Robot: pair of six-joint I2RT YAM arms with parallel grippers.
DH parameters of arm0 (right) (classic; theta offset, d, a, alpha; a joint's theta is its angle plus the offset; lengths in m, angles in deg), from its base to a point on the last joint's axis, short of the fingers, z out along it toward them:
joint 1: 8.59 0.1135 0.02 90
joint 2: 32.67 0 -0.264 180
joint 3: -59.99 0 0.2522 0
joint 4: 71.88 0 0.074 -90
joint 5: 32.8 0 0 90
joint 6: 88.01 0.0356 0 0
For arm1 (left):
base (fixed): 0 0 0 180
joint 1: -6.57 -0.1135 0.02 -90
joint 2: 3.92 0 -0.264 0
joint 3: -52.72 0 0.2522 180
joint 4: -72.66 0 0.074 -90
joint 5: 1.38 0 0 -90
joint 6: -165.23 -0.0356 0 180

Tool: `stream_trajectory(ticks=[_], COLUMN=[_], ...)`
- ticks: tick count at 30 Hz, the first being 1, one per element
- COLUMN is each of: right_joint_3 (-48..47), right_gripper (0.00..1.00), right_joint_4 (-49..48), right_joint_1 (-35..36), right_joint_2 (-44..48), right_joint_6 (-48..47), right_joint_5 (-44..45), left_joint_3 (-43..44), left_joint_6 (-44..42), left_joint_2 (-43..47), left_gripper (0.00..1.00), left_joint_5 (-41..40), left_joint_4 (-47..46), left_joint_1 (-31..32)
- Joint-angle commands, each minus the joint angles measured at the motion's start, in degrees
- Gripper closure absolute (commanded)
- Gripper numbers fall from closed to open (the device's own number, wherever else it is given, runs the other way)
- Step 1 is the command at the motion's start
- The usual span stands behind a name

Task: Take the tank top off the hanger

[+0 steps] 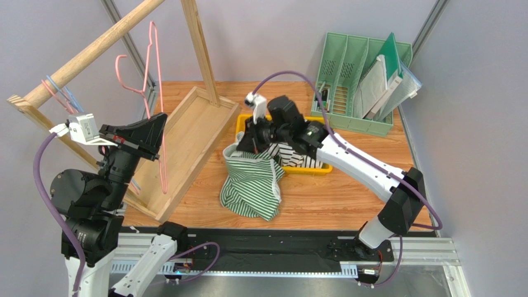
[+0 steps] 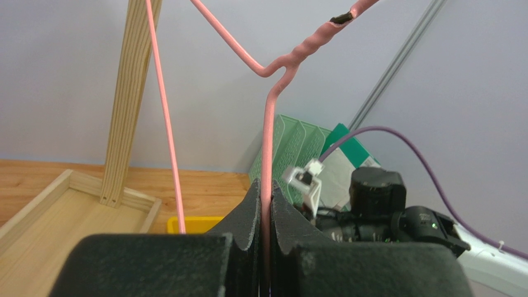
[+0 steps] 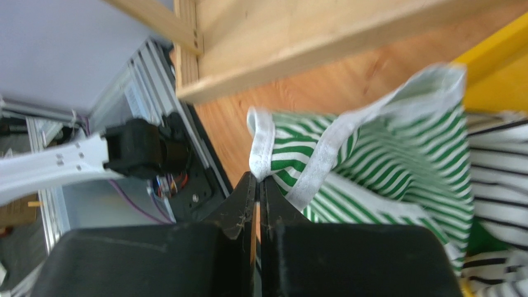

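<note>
The pink wire hanger (image 1: 155,68) stands upright at the left, beside the wooden rack, with no cloth on the wire that I can see. My left gripper (image 1: 161,122) is shut on its lower wire, and in the left wrist view the hanger (image 2: 268,124) runs straight up out of the closed gripper (image 2: 265,187). The green-and-white striped tank top (image 1: 251,182) hangs in a bunch over the table's middle, its lower part resting on the wood. My right gripper (image 1: 246,145) is shut on its upper edge. In the right wrist view the gripper (image 3: 258,180) pinches the white trim of the tank top (image 3: 384,161).
A yellow bin (image 1: 319,169) behind the tank top holds a black-and-white striped garment (image 1: 291,154). A green file rack (image 1: 353,74) with folders stands at the back right. The wooden rack's tray base (image 1: 186,142) and its rod (image 1: 93,49) fill the left side, with more hangers (image 1: 59,93) on the rod.
</note>
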Motion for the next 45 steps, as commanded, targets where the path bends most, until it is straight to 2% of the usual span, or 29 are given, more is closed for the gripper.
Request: stream_trajectory(ticks=[1, 6, 13, 18, 21, 24, 25, 27, 28, 30, 37, 45], right_joint_3=[7.42, 15.76, 22.80, 23.78, 24.31, 24.05, 23.87, 22.82, 22.29, 20.28, 15.70, 12.89], right_gripper=[1.00, 1.00, 0.97, 0.88, 0.78, 0.54, 0.37, 0.20, 0.07, 0.00, 0.00, 0.00], right_joint_4=[-2.85, -1.79, -0.21, -2.57, -5.03, -6.79, -7.06, -7.06, -6.54, -5.92, -4.86, -3.29], right_joint_1=[5.43, 7.56, 7.56, 7.64, 8.52, 10.10, 11.50, 13.52, 15.80, 17.65, 23.28, 24.69], right_joint_2=[-1.27, -2.78, 3.46, 1.63, 0.22, -0.23, -0.58, -1.28, -2.76, -4.79, -12.44, -20.34], right_joint_6=[-0.41, -0.24, -1.38, -0.34, 0.81, 0.47, 0.03, -1.46, -2.60, -4.02, -7.97, -7.36], right_joint_5=[5.17, 11.79, 22.51, 21.30, 21.38, 21.73, 22.69, 26.73, 30.48, 33.32, 41.41, 47.39], left_joint_3=[-0.92, -1.97, -1.89, -2.32, -2.15, -1.97, -1.89, -1.80, -1.62, -1.45, -1.18, -1.62], left_joint_6=[0.56, 1.09, 0.74, 1.53, 1.44, 1.27, 1.27, 1.18, 1.26, 1.18, 1.70, 1.79], left_joint_2=[0.40, 0.58, 0.84, 0.93, 0.84, 1.37, 1.55, 1.81, 1.98, 1.99, 2.42, 3.39], left_gripper=[1.00, 1.00, 1.00, 1.00, 1.00, 1.00, 1.00, 1.00, 1.00, 1.00, 1.00, 1.00], left_joint_5=[1.08, 1.69, 1.96, 2.05, 2.31, 2.14, 1.96, 1.87, 1.96, 1.96, 2.57, 2.22], left_joint_4=[-0.86, -1.30, -0.42, -0.34, 0.36, 1.24, 1.33, 1.68, 1.77, 2.04, 2.74, 3.44], left_joint_1=[0.05, 0.05, 0.14, 0.05, 0.05, 0.06, 0.05, 0.05, 0.05, 0.05, 0.05, 0.05])
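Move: The right hand, with the green-striped tank top already pinched and hanging from it, is about to go to the patch of bare table nearer the robot than the yellow tray: about 6 cm back, 3 cm right and some 27 cm down. At that same table level, the tray's middle is about 12 cm ahead and 15 cm right, the rack's wooden base about 6 cm ahead and 15 cm left. From the left hand the patch lies about 2 cm ahead, 12 cm right and 50 cm down. Still pinching the tank top, the right hand swings it quickly down about 17 cm and some 5 cm back, drifting right, then pauses and opens wide, letting go. It sinks another 6 cm, easing back and left as the wrist tips the open fingers steeply down, some 40 degrees in all, close over the cloth's folds. The left fingers keep hold of the pink hanger, sinking about 2 cm. ##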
